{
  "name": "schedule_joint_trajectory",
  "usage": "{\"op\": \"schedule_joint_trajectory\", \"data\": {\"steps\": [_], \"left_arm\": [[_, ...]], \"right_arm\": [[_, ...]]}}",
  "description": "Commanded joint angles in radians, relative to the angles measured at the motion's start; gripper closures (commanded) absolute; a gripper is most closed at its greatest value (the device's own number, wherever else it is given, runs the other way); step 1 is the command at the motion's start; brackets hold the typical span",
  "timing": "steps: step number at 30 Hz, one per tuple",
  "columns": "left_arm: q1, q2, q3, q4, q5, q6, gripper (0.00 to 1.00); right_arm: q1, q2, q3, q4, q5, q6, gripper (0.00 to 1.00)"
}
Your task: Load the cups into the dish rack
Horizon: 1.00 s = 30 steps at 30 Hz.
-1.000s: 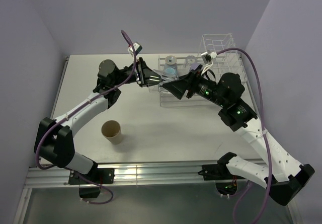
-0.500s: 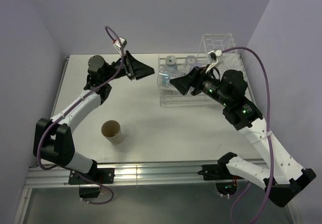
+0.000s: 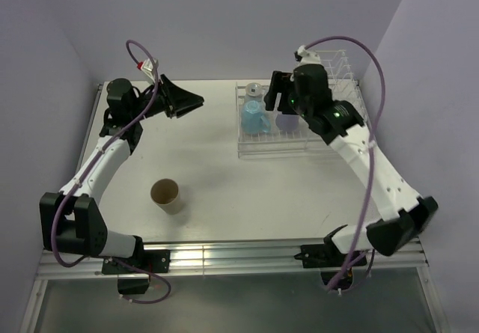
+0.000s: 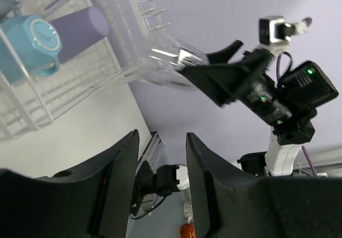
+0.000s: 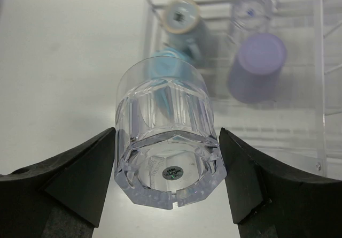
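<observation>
My right gripper [image 5: 168, 182] is shut on a clear glass [image 5: 170, 141], base toward the camera and mouth down. It hangs over the dish rack [image 3: 273, 152], above a light blue mug [image 3: 254, 116] standing upside down there. A lavender tumbler [image 5: 261, 56], a second blue mug [image 5: 181, 16] and another clear glass [image 5: 251, 5] also sit in the rack. A tan cup [image 3: 167, 195] stands on the table at the near left. My left gripper [image 3: 191, 102] is open and empty at the far left, pointing toward the rack [image 4: 123, 29]. The held glass [image 4: 163, 61] shows blurred in the left wrist view.
The rack's taller divider section [image 3: 337, 67] rises at the far right behind my right arm [image 3: 359, 146]. Walls close in on the table [image 3: 224, 168] at the back and both sides. A metal rail [image 3: 224, 257] runs along the near edge.
My left gripper has let go of the clear glass and drawn back to the left. The right gripper kept the glass, swung over the rack and turned it mouth down.
</observation>
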<state>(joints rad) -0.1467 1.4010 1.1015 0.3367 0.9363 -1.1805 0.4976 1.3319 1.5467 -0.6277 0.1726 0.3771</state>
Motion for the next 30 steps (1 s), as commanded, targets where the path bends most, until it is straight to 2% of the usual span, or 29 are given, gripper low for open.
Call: {"op": "schedule_joint_trajectory", "data": {"steps": [1,6,15,21,30], "left_arm": [[-0.001,-0.062,0.058,-0.189,-0.040,0.137,0.54],[0.004,-0.097,0.070,-0.271,-0.059,0.199,0.53],[0.019,-0.126,0.070,-0.303,-0.034,0.222,0.54],[0.021,-0.122,0.080,-0.315,-0.030,0.232,0.54],[0.021,-0.115,0.066,-0.311,-0.027,0.233,0.54]], "right_arm": [[-0.007,0.124,0.055,-0.138,0.246,-0.046,1.00],[-0.011,0.254,0.078,-0.156,0.309,-0.029,1.00],[-0.033,0.409,0.142,-0.210,0.357,-0.023,1.00],[-0.057,0.472,0.150,-0.205,0.354,-0.020,1.00],[-0.076,0.484,0.124,-0.193,0.334,-0.017,1.00]]}}
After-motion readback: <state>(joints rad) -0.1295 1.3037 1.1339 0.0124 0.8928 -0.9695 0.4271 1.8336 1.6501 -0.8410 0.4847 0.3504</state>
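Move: The glass in my right hand goes to the open rack floor about 6 cm ahead, 6 cm right and 19 cm below this hand. The purple cup stands roughly 13 cm ahead and 8 cm right, the light-blue mug 14 cm ahead and 5 cm left. The grey mug is some 10 cm beyond the light-blue one, all about 20 cm lower. From my empty left hand that spot lies about 7 cm ahead, 26 cm right and 19 cm down. I drop my right hand fast, about 15 cm down and a little forward and right, keeping the clear glass pinched mouth-down. Then I edge it forward and right nearly level before easing it a last 3 cm down, just short of the purple cup; meanwhile my wrist tips farther down and swings clockwise, some 40 degrees in all. My left hand drifts slightly back, left and down, fingers unchanged. ##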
